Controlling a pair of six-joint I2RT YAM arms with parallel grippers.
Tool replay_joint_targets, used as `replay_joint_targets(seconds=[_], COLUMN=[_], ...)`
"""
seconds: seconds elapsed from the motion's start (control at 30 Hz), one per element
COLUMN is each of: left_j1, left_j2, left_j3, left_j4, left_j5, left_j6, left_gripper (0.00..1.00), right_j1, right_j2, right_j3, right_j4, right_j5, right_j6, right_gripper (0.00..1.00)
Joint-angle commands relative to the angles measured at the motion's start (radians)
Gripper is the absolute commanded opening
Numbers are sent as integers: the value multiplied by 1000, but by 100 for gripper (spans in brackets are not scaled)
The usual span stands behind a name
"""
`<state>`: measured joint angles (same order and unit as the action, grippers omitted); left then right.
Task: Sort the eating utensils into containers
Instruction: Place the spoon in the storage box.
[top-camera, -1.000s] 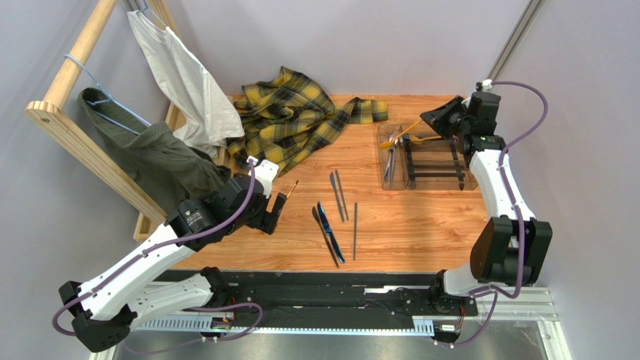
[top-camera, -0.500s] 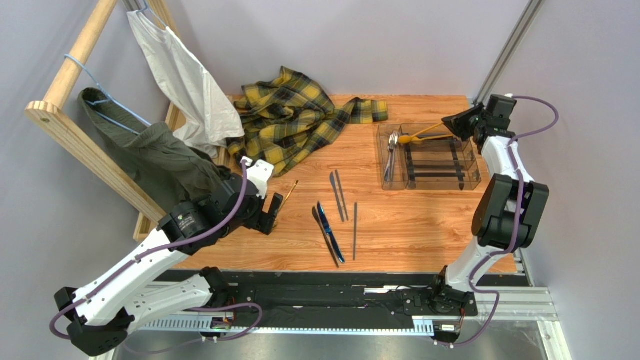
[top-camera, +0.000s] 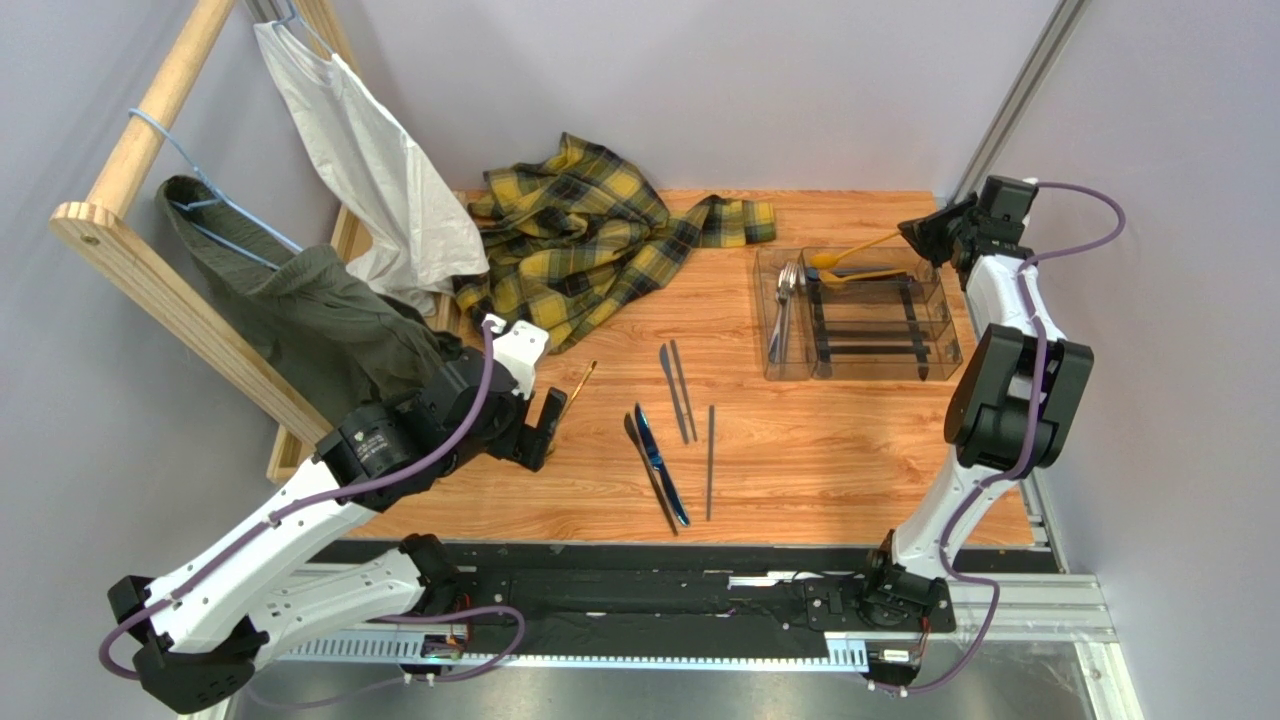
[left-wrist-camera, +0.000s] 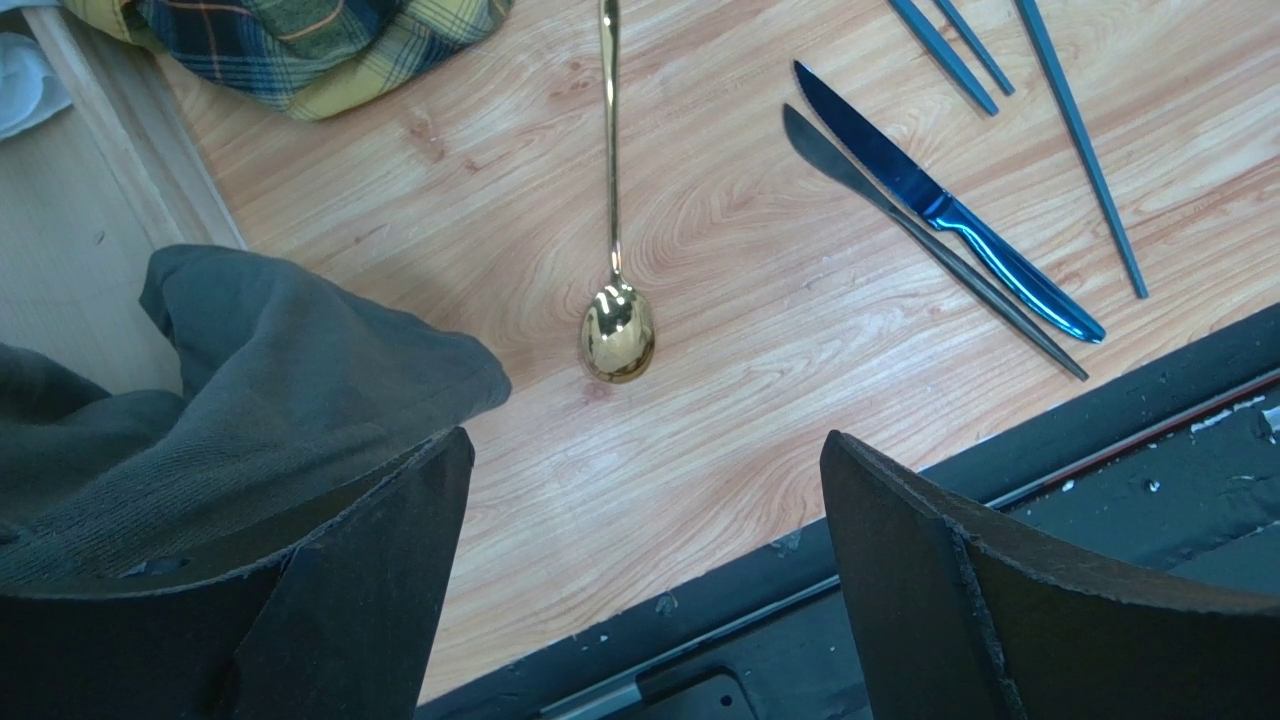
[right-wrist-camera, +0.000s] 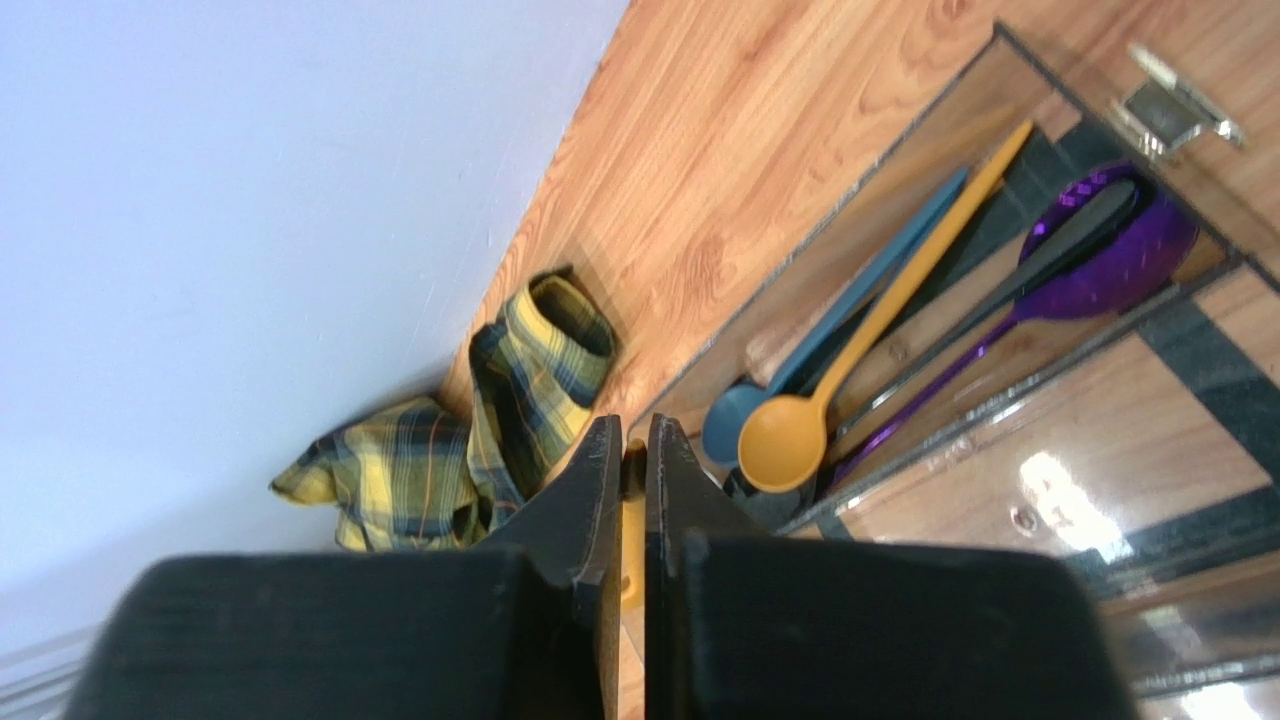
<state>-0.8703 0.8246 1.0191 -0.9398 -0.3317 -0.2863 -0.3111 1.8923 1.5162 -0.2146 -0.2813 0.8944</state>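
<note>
Loose eating utensils lie on the wooden table: a gold spoon (top-camera: 579, 380) (left-wrist-camera: 618, 330), a blue knife (top-camera: 658, 458) (left-wrist-camera: 962, 225), a dark knife (top-camera: 646, 468) and grey sticks (top-camera: 679, 393). My left gripper (top-camera: 553, 416) (left-wrist-camera: 643, 438) hovers open just short of the gold spoon's bowl, nothing between its fingers. The clear tray (top-camera: 860, 375) (right-wrist-camera: 1052, 375) at the right rear holds teal (right-wrist-camera: 857, 285), yellow (right-wrist-camera: 784, 440) and purple (right-wrist-camera: 1104, 263) spoons. My right gripper (top-camera: 920, 234) (right-wrist-camera: 633, 435) is over the tray's far right corner, shut on a yellow utensil (top-camera: 864, 249).
A yellow plaid cloth (top-camera: 579, 240) lies at the back of the table. A wooden rack (top-camera: 150, 255) with a white shirt (top-camera: 368, 165) and an olive garment (top-camera: 323, 315) stands at the left, the garment close to my left gripper. Black rail (top-camera: 676, 578) runs along the near edge.
My right arm has folded back and moved its gripper rightward toward the far right corner, taking the yellow utensil along. The left gripper has shifted only slightly and stays open.
</note>
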Motion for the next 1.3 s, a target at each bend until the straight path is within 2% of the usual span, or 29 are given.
replay_joint_targets(seconds=[0.0, 0.17, 0.7, 0.83, 0.93, 0.97, 1.03, 1.07, 1.13, 1.17, 1.27], left_j1=[-1, -1, -1, -1, -1, -1, -1, -1, -1, -1, -1], left_j2=[-18, -25, -24, -27, -25, -25, -22, -21, -18, -19, -15], left_j3=[-7, -10, -13, -14, -17, -16, -17, -17, -17, -17, -16], left_j4=[27, 30, 39, 41, 42, 42, 42, 42, 45, 44, 44], left_j5=[0, 5, 29, 29, 29, 29, 29, 29, 31, 31, 33], left_j6=[16, 19, 29, 29, 30, 29, 30, 29, 30, 30, 32], left_gripper=[95, 95, 95, 95, 95, 95, 95, 95, 95, 95, 95], right_j1=[-5, -6, 21, 32, 33, 32, 32, 32, 32, 32, 32], right_j2=[40, 111, 186, 192, 194, 191, 180, 174, 150, 137, 71], right_j3=[99, 174, 156, 159, 159, 157, 156, 151, 148, 141, 105], right_j4=[9, -42, -31, -35, -39, -42, -49, -46, -48, -48, -42], right_j5=[60, 76, 48, 44, 39, 40, 51, 56, 68, 74, 125], right_j6=[5, -29, -71, -92, -100, -100, -103, -103, -103, -104, -92], right_gripper=[0, 0, 2, 8, 16, 25, 33, 40, 46, 55, 68])
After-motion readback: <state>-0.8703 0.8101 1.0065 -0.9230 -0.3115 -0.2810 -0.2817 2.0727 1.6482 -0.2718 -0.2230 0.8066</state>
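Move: The yellow spoon, held by its handle end in the right fingers, is going into the storage box's far compartment, whose middle is about 15 cm below that hand, some 2 cm ahead and 1 cm left. An earlier yellow spoon lies in it, about 2 cm ahead and 2 cm left of the hand. The forks lie some 19 cm left and 6 cm back. From the left hand, the compartment is roughly 37 cm ahead, 63 cm right and 19 cm lower. The spoon, still pinched at its handle end with the bowl to the left, is carried by the right hand nearly level, about 3 cm forward and a little right. It is then lowered some 5 cm into the far compartment as the hand tips slightly down and eases back left. There the fingers open to a bit over half and let go. ##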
